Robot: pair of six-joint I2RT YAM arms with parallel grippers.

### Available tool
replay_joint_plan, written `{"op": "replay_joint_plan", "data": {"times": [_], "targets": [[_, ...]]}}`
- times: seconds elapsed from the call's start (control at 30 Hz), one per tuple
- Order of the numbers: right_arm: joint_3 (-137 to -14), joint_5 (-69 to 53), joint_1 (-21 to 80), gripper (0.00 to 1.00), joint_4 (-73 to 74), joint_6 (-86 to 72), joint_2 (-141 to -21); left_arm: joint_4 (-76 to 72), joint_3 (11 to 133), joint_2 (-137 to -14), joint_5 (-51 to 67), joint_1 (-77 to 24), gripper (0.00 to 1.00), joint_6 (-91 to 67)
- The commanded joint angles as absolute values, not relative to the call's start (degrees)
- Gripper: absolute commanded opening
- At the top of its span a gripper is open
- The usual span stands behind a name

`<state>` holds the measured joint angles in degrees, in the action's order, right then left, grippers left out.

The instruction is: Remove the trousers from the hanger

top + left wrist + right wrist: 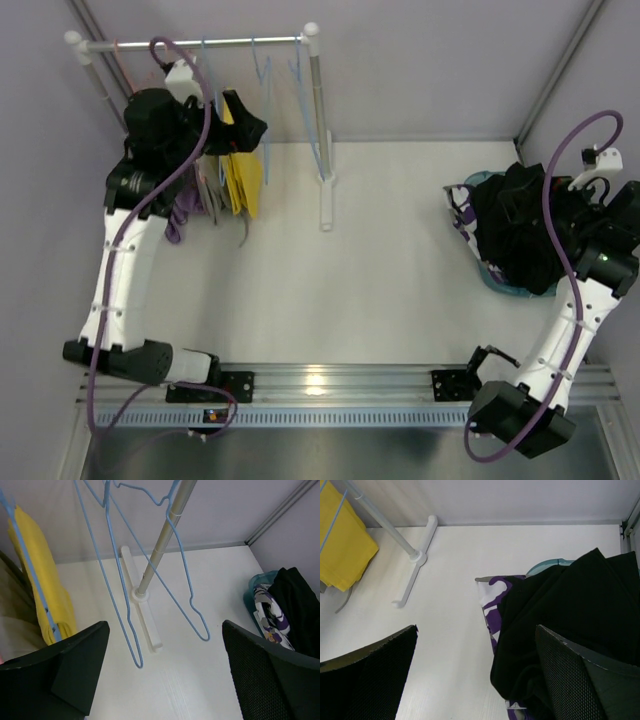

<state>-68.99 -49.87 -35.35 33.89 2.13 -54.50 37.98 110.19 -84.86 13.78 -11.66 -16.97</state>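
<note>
The black trousers [520,235] lie heaped in a teal basket [497,281] at the right, on top of the purple, white and dark camouflage trousers [461,214]. Both also show in the right wrist view, black [570,615] over camouflage [492,597]. My right gripper [477,680] is open and empty, beside and above the heap; in the top view its fingers are over the basket. My left gripper [245,128] is open and empty at the clothes rack, next to two bare blue hangers [125,605]. No trousers hang on them.
A white clothes rack [322,120] stands at the back left with its foot [145,625] on the table. A yellow garment [243,180] and a lilac garment [178,218] hang on it by my left arm. Walls close the back and right.
</note>
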Motion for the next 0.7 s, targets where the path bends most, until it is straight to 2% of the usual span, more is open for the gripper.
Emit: {"op": "replay_joint_plan", "data": {"times": [0.0,0.1,0.2,0.33,0.43,0.5,0.67], "targets": [[-70.14,-51.68,-34.46,0.99,30.15,0.44,-53.44,35.78,101.98,-75.52,13.35,-11.43,0.99,-12.83],[-69.09,-50.19,-31.65,1.00,29.36,-3.07,-52.30,37.08,96.00,-68.39,16.43,-11.43,0.99,-9.50],[-66.46,-45.01,-24.46,1.00,28.39,-4.91,-49.84,42.00,89.95,-64.00,15.83,-11.43,0.99,-6.86],[-60.66,-34.65,-7.44,1.00,25.06,-8.08,-46.15,44.38,79.21,-55.03,7.94,-11.43,0.99,-6.50],[-56.00,-27.00,3.11,1.00,22.07,-9.40,-43.42,44.65,72.63,-48.36,6.76,-9.77,0.99,-6.16],[-53.54,-22.95,6.31,0.99,20.40,-9.14,-41.32,45.17,70.93,-45.11,5.89,-8.71,0.99,-5.36],[-53.17,-21.54,6.42,0.99,20.48,-7.56,-38.94,46.14,69.87,-43.07,2.11,-8.53,0.99,-3.96]]}}
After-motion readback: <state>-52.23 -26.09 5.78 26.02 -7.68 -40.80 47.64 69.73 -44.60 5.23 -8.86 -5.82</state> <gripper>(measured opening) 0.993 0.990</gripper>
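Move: My empty left hand is in front of the rack; the yellow trousers hang about 12 cm ahead of it, 7 cm to its left and some 20 cm lower. One empty blue hanger hangs roughly 12 cm ahead and 1 cm to the right, another 12 cm ahead and 9 cm to the right. The grey trousers hang about 12 cm ahead and 13 cm to the left. From my right hand, the yellow trousers lie around 24 cm ahead and 57 cm left. I pull my open left hand back from the rack about 16 cm and 8 cm to the left, rising slightly before I sink to some 12 cm below where I began, its left side rolling up. Meanwhile my open right hand swings about 15 cm left from above the black trousers in the basket, sinking about 5 cm and turning counter-clockwise. ##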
